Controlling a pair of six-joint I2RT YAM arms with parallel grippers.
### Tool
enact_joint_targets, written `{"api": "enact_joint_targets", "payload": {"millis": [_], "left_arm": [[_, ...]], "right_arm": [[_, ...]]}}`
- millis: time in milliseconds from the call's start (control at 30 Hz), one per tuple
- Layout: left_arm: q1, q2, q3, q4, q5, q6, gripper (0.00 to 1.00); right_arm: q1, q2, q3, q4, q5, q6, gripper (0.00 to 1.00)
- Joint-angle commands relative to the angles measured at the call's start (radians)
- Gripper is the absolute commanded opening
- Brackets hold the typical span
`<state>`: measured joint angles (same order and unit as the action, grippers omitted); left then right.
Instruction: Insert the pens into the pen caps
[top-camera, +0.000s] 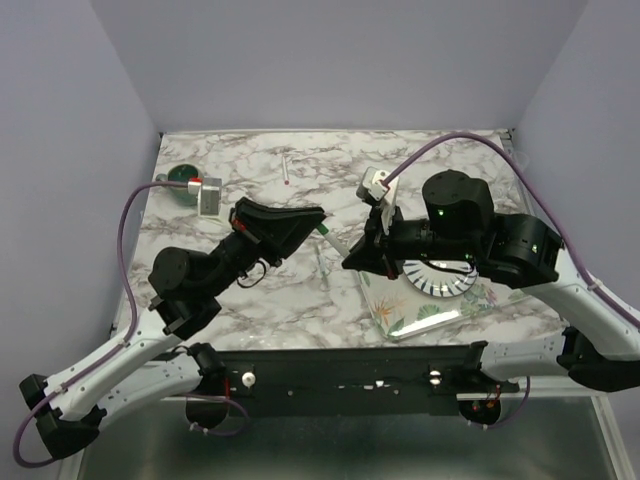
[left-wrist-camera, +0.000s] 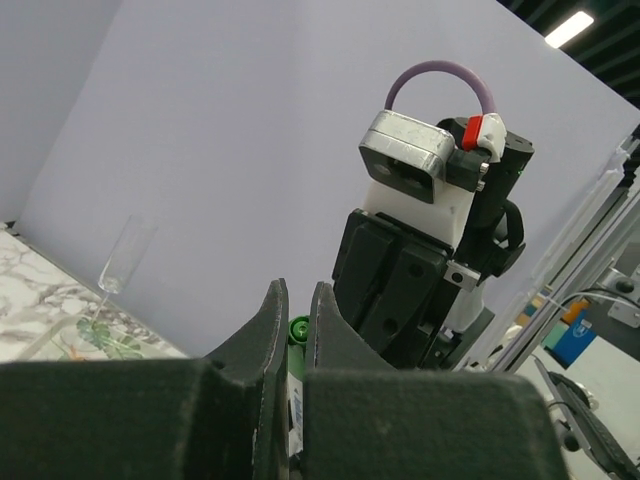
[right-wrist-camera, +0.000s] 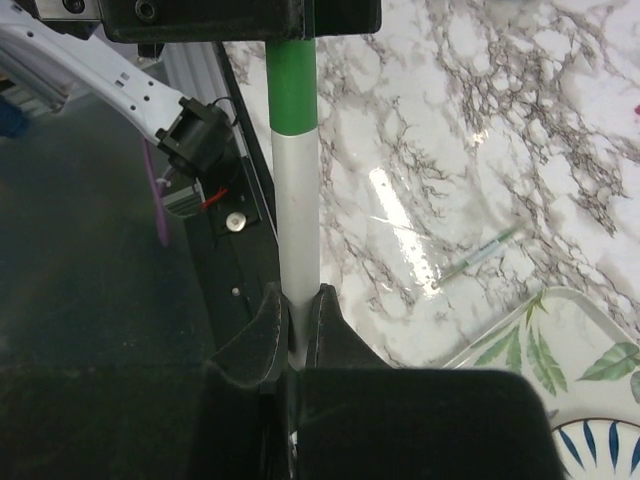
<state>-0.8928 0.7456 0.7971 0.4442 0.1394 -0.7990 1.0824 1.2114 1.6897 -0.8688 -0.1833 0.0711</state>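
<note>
A white pen hangs in the air between my two grippers, above the marble table. My right gripper is shut on its grey-white shaft. The shaft runs straight into a green pen cap, and my left gripper is shut on that cap, whose green end peeks out between the jaws. How deep the pen sits in the cap is hidden. A second pen with a red end lies at the back of the table. A thin pen with a green end lies near the tray.
A green mug stands at the back left. A leaf-patterned tray with a striped plate sits under my right arm. The two arms meet close together mid-table, and the right gripper stands right of centre in the left wrist view.
</note>
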Motion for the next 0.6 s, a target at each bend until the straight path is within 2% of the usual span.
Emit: {"api": "enact_joint_targets", "payload": {"millis": [0, 67, 133, 167, 200, 267, 300, 367, 433, 467, 567], "left_arm": [[-0.069, 0.095, -0.089, -0.341, 0.318, -0.026, 0.0], [-0.069, 0.095, -0.014, -0.378, 0.309, -0.017, 0.0], [-0.063, 0.083, 0.062, -0.436, 0.237, 0.027, 0.01], [-0.055, 0.081, 0.106, -0.506, 0.203, 0.043, 0.13], [-0.045, 0.083, 0.201, -0.539, 0.175, 0.064, 0.2], [-0.04, 0.093, 0.307, -0.634, 0.079, 0.125, 0.33], [-0.04, 0.1, 0.405, -0.656, 0.056, 0.142, 0.37], [-0.038, 0.118, 0.493, -0.691, -0.016, 0.182, 0.49], [-0.04, 0.13, 0.589, -0.733, -0.058, 0.207, 0.55], [-0.038, 0.135, 0.612, -0.742, -0.076, 0.236, 0.79], [-0.038, 0.136, 0.675, -0.782, -0.132, 0.274, 0.94]], "right_arm": [[-0.036, -0.012, 0.127, 0.899, 0.111, 0.019, 0.01], [-0.036, -0.016, 0.084, 0.904, 0.113, 0.027, 0.01], [-0.036, -0.029, 0.041, 0.883, 0.076, 0.022, 0.01], [-0.036, -0.042, 0.006, 0.886, 0.068, 0.025, 0.01], [-0.036, -0.053, -0.09, 0.896, 0.058, 0.029, 0.01], [-0.036, -0.095, -0.175, 0.921, 0.01, 0.035, 0.01], [-0.036, -0.105, -0.223, 0.93, -0.002, 0.041, 0.01], [-0.036, -0.14, -0.33, 0.955, -0.031, 0.058, 0.01], [-0.036, -0.165, -0.422, 0.978, -0.039, 0.073, 0.01], [-0.036, -0.174, -0.448, 0.979, -0.042, 0.097, 0.01], [-0.036, -0.22, -0.566, 0.987, -0.039, 0.148, 0.01]]}}
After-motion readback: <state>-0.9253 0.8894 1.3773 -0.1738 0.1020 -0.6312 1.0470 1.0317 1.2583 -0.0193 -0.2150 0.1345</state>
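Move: The left fingertips already pinch the green cap of the white pen, cap middle about 1 cm below and 1 cm back of that hand. The right gripper holds the pen's barrel; from this hand the cap lies roughly 5 cm up, 3 cm ahead and 3 cm left. The clear pen on the table is some 13 cm ahead, 3 cm left and 38 cm below the right hand; the plate is about 12 cm ahead, 21 cm right and just as low. Open the left fingers wide to let go of the green cap, lifting that gripper about 7 cm as they part. Keep the right fingers pinched on the white barrel and raise the pen alongside by about 7 cm, drifting a little left, while the right wrist tips its fingers up some 30 degrees. ##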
